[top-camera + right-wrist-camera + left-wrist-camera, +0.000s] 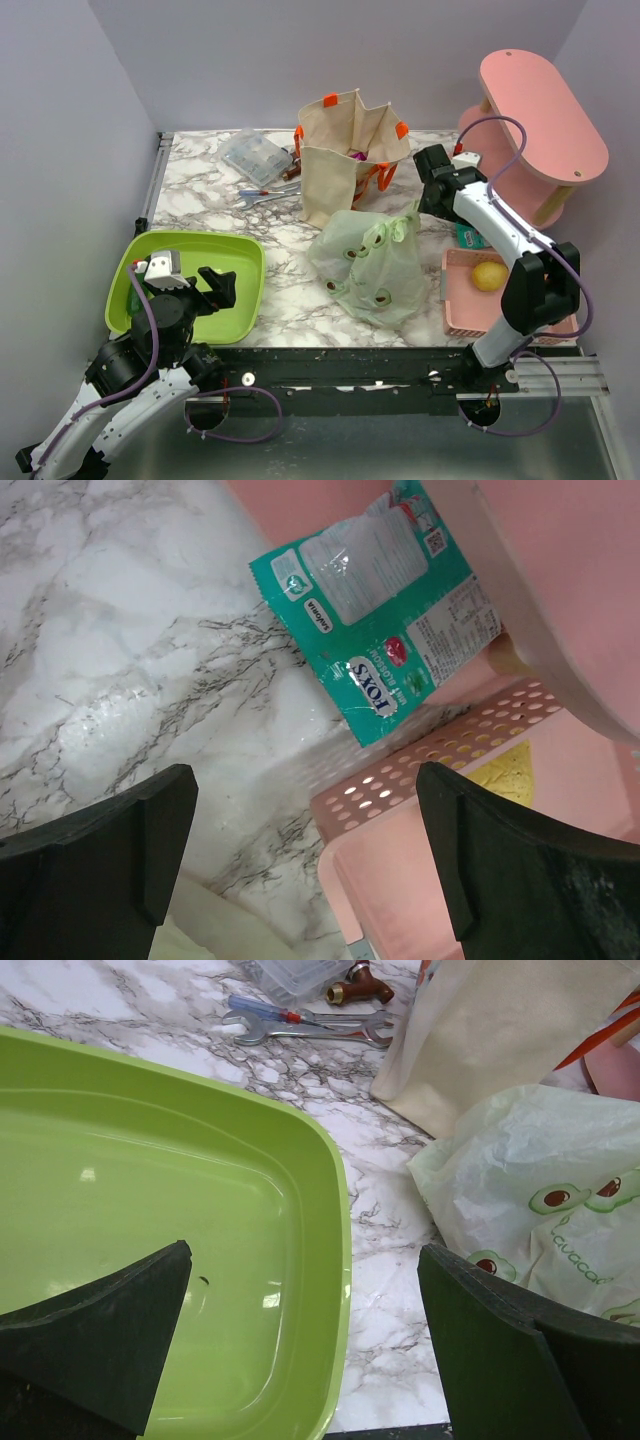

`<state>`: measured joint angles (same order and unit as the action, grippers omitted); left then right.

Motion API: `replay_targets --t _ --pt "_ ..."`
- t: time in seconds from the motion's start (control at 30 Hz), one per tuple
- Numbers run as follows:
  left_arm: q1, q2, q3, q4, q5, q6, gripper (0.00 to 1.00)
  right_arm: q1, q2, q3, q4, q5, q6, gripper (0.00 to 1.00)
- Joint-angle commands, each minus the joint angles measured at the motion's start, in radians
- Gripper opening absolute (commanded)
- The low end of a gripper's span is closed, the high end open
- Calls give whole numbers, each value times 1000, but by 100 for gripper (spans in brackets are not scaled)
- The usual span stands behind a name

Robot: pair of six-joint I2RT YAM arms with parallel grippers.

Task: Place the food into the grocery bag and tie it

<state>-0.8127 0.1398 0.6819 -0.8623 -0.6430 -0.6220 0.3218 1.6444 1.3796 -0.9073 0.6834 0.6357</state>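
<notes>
The light green grocery bag (pixel 372 262) with avocado prints stands crumpled mid-table, its handle loops up; its edge (pixel 540 1180) shows in the left wrist view. What it holds is hidden. A yellow lemon (pixel 488 275) lies in the pink perforated basket (pixel 455 300) to the right, and shows as a yellow patch (pixel 505 772) past the basket's wall (pixel 440 755). My right gripper (pixel 432 205) (pixel 305 850) hangs open over the basket's far-left corner, holding nothing. My left gripper (pixel 216 285) (pixel 305 1340) is open and bare above the right rim of the lime tray (pixel 335 1260).
A beige tote (pixel 345 150) with orange handles stands behind the bag, something purple showing inside. A clear box (pixel 255 155) and wrenches (pixel 270 193) lie at the back left. A pink stool (pixel 540 130) is at the back right, a teal packet (pixel 385 610) by it.
</notes>
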Motion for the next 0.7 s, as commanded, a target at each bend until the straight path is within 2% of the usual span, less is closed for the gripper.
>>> replay_targets --t 0.0,0.67 --pt "5 -9 3 11 2 1 98 2 7 -18 39 96 12 100" --pt "6 -5 1 14 3 5 98 4 259 9 129 239 -11 100"
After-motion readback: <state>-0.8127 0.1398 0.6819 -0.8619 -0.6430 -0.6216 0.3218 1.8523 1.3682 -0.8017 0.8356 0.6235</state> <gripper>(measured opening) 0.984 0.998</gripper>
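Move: Under the pink shelf's near edge, the teal packet lies about 5 cm ahead of the right hand, 7 cm to its right and 12 cm below. The lemon in the pink basket sits some 7 cm back, 8 cm right and 11 cm down from that hand; the tied grocery bag is about 18 cm to its left, 6 cm back and 9 cm lower. From the left hand the packet is roughly 25 cm ahead, 57 cm right and 19 cm down. Sinking about 5 cm after a brief near-pause, the right hand closes in on the near-left end of the teal packet, easing a couple of centimetres forward and a little right as it drops. The wrist tilts some 10 degrees so that the fingertips swing rightward towards the shelf and point less steeply down; the fingers stay wide open and no touch can be seen. ##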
